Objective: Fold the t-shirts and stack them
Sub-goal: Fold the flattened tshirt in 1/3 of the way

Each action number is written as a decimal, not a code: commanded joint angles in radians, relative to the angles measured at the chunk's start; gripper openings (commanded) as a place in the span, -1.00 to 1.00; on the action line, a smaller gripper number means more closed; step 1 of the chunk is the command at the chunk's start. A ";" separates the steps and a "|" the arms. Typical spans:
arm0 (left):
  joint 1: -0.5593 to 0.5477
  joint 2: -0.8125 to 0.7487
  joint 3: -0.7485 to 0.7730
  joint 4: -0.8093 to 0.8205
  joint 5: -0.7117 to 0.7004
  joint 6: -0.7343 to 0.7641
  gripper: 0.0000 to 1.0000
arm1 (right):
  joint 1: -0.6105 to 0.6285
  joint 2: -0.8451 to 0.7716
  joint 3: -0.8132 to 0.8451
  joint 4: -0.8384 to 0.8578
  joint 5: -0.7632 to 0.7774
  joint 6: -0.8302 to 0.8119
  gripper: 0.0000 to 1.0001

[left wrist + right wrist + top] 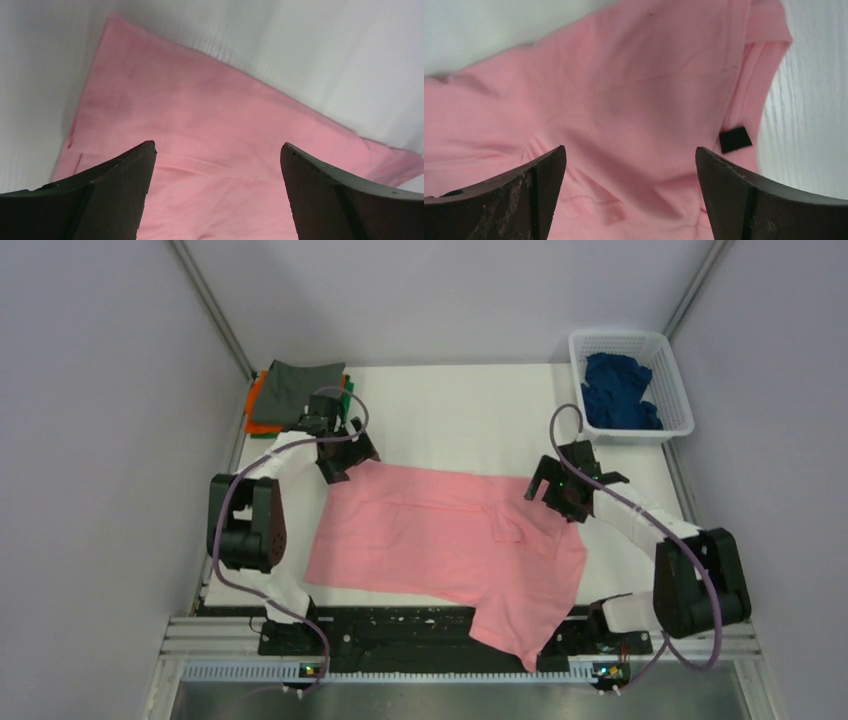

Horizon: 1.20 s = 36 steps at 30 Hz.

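Note:
A light pink t-shirt (pixel 430 535) lies spread across the white table (pixel 450 415), and its lower right part hangs over the near edge. My left gripper (pixel 340 462) stands open just above the shirt's far left corner. In the left wrist view pink cloth (pixel 200 125) lies below the left gripper (pixel 217 147), with nothing between the fingers. My right gripper (pixel 548 487) is open over the shirt's far right edge. In the right wrist view the right gripper (pixel 630 150) hangs over wrinkled pink cloth (pixel 624 90) near a small black tag (pixel 735 139). Grey (pixel 300 388), orange (pixel 258 412) and green (pixel 346 390) t-shirts are stacked at the back left.
A white lattice basket (pixel 676 390) at the back right corner holds a crumpled dark navy t-shirt (pixel 618 390). Grey walls close in the table on both sides and at the back. A black rail (pixel 400 625) runs along the near edge between the arm bases.

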<state>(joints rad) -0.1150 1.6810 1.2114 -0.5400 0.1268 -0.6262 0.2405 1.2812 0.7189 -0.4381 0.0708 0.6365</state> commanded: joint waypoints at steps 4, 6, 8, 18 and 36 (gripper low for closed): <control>0.003 0.206 0.046 0.094 0.076 -0.023 0.95 | 0.007 0.255 0.142 0.147 0.074 -0.021 0.97; 0.003 0.239 0.065 0.091 0.044 -0.030 0.95 | 0.005 0.311 0.164 0.181 0.077 -0.022 0.97; 0.004 0.276 0.091 0.086 0.015 -0.039 0.94 | 0.004 0.376 0.196 0.224 0.064 -0.024 0.97; 0.015 0.465 0.382 0.007 -0.076 -0.060 0.95 | -0.067 0.644 0.468 0.241 0.076 -0.043 0.96; -0.061 0.014 0.157 -0.053 -0.143 -0.043 0.98 | 0.030 0.223 0.341 0.140 0.053 -0.190 0.97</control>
<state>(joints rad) -0.1181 1.9491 1.5127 -0.5877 0.0525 -0.6815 0.1970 1.7245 1.1633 -0.2657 0.1230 0.4934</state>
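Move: Just ahead of and some 5 cm below the open left fingers is the left end of the pink t-shirt's folded band; the stack lies about 26 cm ahead and 12 cm left of that hand. The band's right end is roughly 3 cm under the right fingers and 2 cm ahead. From the right hand, the black tag is about 6 cm right and 3 cm back, the basket some 36 cm ahead and 20 cm right. Dropping their wide-open fingertips onto the folded band, about 5 cm for the left hand and 3 cm for the right, both hands push the t-shirt forward along the table. The right goes farther, some 20 cm against the left's 11, so the skewed shirt is squared up; then both lift off, easing back about 4 cm, fingers still open. ##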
